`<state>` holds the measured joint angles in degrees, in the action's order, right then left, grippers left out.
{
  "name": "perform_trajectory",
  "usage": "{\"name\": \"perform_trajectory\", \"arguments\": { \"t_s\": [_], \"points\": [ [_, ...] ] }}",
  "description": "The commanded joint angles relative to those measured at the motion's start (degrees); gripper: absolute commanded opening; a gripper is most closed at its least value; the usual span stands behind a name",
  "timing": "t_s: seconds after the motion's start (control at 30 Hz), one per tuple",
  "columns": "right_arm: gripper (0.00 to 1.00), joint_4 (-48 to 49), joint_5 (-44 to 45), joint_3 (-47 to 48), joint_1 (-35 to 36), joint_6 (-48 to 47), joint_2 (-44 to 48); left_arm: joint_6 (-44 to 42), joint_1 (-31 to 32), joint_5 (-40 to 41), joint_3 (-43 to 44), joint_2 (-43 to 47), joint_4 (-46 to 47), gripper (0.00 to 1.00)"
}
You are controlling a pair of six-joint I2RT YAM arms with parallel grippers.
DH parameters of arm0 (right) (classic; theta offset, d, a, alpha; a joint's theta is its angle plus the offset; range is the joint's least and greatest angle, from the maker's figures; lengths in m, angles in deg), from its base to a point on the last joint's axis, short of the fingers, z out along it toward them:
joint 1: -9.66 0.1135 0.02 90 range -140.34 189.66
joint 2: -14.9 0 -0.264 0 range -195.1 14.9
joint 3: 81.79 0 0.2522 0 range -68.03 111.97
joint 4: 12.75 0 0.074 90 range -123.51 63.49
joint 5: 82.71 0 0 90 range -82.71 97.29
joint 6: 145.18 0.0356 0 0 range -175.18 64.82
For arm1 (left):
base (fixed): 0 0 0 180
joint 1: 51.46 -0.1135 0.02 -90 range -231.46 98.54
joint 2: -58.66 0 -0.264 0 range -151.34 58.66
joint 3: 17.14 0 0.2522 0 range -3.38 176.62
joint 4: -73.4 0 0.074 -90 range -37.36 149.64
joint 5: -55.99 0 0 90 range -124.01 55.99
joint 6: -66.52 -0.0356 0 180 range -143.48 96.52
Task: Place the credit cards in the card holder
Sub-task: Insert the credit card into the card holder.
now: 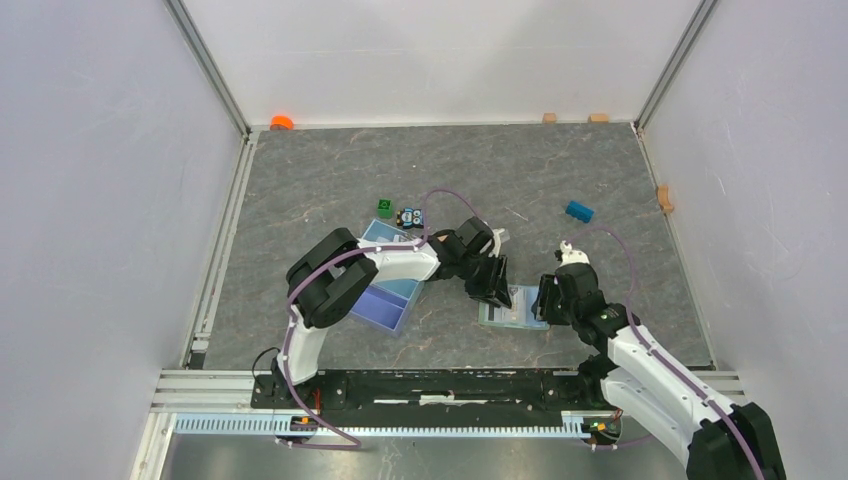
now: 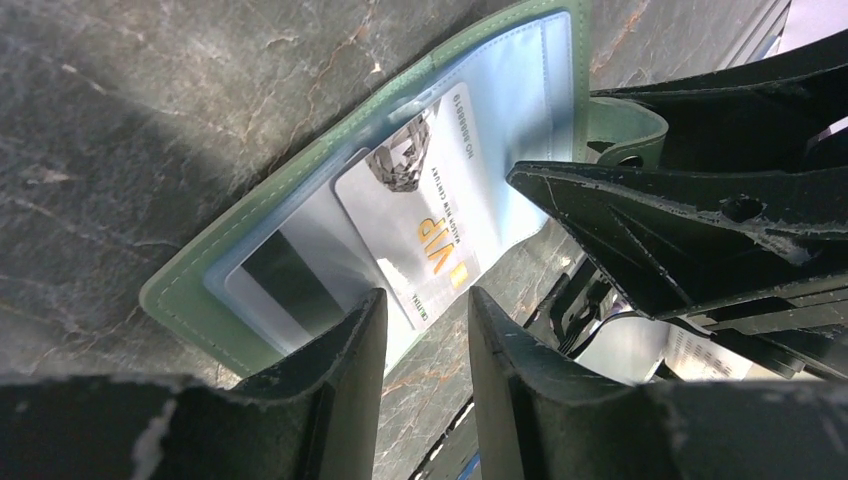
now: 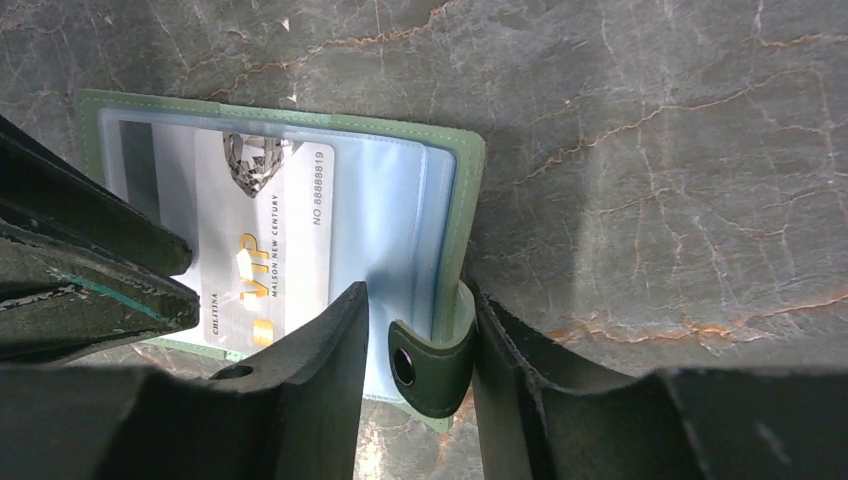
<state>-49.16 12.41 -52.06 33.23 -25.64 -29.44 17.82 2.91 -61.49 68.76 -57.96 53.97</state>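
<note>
The sage-green card holder (image 1: pixel 512 308) lies open on the table between both grippers. On its pale blue inside rests a whitish credit card with gold VIP lettering (image 2: pixel 425 205), its near end just inside the holder's edge. A second card with a dark stripe (image 2: pixel 285 285) sits under the clear pocket beside it. My left gripper (image 2: pixel 428 295) is open over the VIP card's near end, with bare table showing between its fingers. My right gripper (image 3: pixel 418 295) is open astride the holder's edge. The dark snap tab (image 3: pixel 430 365) stands between its fingers, with a gap on one side.
A light blue tray (image 1: pixel 385 290) lies under the left arm. Behind it sit a green block (image 1: pixel 385 207) and a small dark object (image 1: pixel 410 217). A blue block (image 1: pixel 579 211) lies further right. White walls close in the table on three sides.
</note>
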Motion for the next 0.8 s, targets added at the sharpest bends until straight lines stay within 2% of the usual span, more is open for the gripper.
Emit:
{"name": "perform_trajectory", "arguments": {
  "t_s": [0.0, 0.1, 0.27, 0.53, 0.77],
  "points": [
    [0.46, -2.7, 2.5, 0.7, 0.0, -0.2, 1.3, 0.7, 0.8, 0.0, 1.9, -2.0, 0.5, 0.42],
    [0.46, -3.6, 3.2, 1.2, 0.0, -0.3, 2.1, 0.8, 0.9, -0.1, 2.1, -2.2, 0.5, 0.42],
    [0.39, -4.1, 3.4, 1.3, 0.0, -0.1, 3.1, 0.9, 1.2, 0.0, 2.1, -2.7, 0.6, 0.42],
    [0.17, -3.0, 1.9, 0.3, -0.1, 0.1, 3.2, 1.2, 1.5, 0.0, 2.6, -3.4, 1.6, 0.42],
    [0.09, -3.1, 1.4, 0.3, 0.0, 0.0, 3.4, 2.9, 2.0, -0.9, 3.3, -4.5, 5.1, 0.42]
  ]
}}
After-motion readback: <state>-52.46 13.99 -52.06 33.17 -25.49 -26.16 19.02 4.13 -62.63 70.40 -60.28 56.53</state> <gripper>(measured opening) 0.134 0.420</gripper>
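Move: The VIP card lies nearly under my left fingers, one fingertip at its left long edge; its middle is about 2 cm ahead and 2 cm to the right, roughly 1 cm below. The striped grey card beside it has its middle some 2 cm ahead and 1 cm left of my left hand. The holder's strap is about 8 cm to that hand's right and 1 cm back, right between my open right fingers; from my right hand the VIP card sits about 6 cm left and 3 cm ahead. With my left fingers kept part-open and low over the holder, I push the VIP card by its left edge about 1.5 cm to the right, towards the strap end, in two small shoves. Meanwhile my right hand, still open, edges about 1 cm right and slightly back, then closes and pinches the strap. ##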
